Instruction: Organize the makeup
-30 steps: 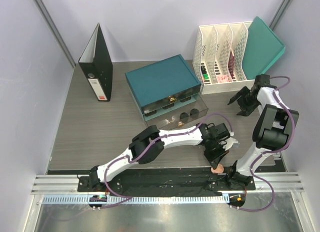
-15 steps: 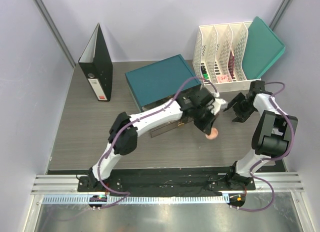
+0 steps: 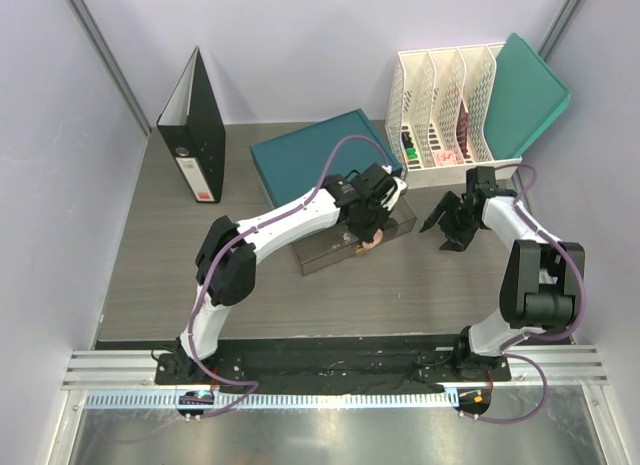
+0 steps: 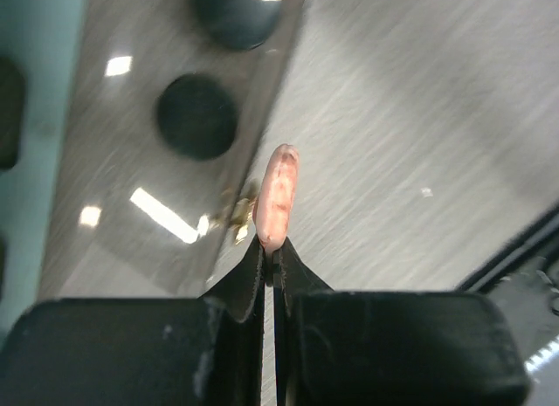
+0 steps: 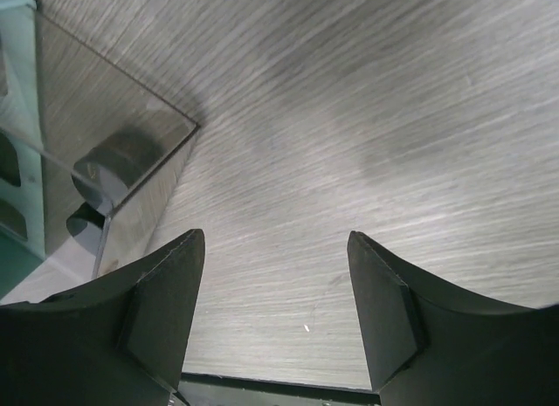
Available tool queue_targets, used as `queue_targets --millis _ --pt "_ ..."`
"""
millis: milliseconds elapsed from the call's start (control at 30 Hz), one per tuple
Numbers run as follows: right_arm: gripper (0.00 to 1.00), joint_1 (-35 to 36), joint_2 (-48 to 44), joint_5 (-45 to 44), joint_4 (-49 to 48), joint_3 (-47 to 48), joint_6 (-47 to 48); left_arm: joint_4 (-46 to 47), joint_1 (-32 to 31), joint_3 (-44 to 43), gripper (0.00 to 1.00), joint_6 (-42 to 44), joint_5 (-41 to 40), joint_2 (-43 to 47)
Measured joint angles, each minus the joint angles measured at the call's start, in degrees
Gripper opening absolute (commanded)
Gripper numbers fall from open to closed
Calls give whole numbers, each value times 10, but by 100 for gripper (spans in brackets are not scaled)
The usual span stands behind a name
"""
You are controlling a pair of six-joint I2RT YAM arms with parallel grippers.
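Note:
My left gripper [image 3: 366, 233] is shut on the edge of a peach round disc [image 3: 372, 245] and holds it over the front edge of the open clear drawer [image 3: 325, 253]. In the left wrist view the disc [image 4: 275, 195] stands edge-on above the fingertips [image 4: 269, 251]. Two black round jars [image 4: 196, 116] [image 4: 240, 9] lie inside the drawer to its left. My right gripper [image 3: 441, 230] hangs open and empty over bare table, just right of the drawer. Its wrist view shows the drawer's clear corner [image 5: 166, 135] with a black jar [image 5: 118, 157] behind it.
The teal drawer box [image 3: 320, 160] sits mid-table behind the drawer. A black binder [image 3: 195, 125] stands at the back left. A white file rack [image 3: 450, 115] holding green and red markers [image 3: 408, 145] and a teal folder [image 3: 530, 90] stand at the back right.
My left arm has swung from the table's near edge up to the open drawer, carrying the peach disc. The right gripper has moved left toward the drawer, still open.

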State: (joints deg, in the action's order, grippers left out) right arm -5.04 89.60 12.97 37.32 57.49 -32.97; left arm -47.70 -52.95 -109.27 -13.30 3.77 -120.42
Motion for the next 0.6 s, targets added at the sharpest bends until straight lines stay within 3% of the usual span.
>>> queue_targets --millis 400,500,533,600 --pt "72 96 -71 -13 -1 -90 -33 1 12 39 0 -17 -143 51" --pt "72 127 -71 -18 0 -102 -43 -10 14 36 27 -17 -160 50" --pt "72 136 -71 -21 1 -103 -46 -16 14 32 52 -17 -164 48" --pt "71 151 -71 -26 0 -103 -49 -27 14 22 78 -11 -166 42"
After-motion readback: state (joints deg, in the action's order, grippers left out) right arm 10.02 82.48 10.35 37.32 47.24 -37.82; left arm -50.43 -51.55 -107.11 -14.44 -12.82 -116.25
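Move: The left hand holds the pink puff just above the open clear drawer's front edge. Its drop spot, the clear left half, is about 6 cm left, 3 cm ahead and 10 cm down. The near black pot lies some 3 cm straight ahead, the far pot 5 cm ahead and 5 right, the gold handle level and 2 cm left. From the right hand that handle is roughly 19 cm left and 1 cm back. Leftward and somewhat forward, the left hand carries the puff about 6 cm in over the drawer's empty part, rising slightly while the wrist turns some 15 degrees, then opens its fingers to let the puff go. Meanwhile the right hand sweeps roughly 9 cm back and left, sinking a little, towards the drawer's front handle, its fingers staying open and touching nothing. ##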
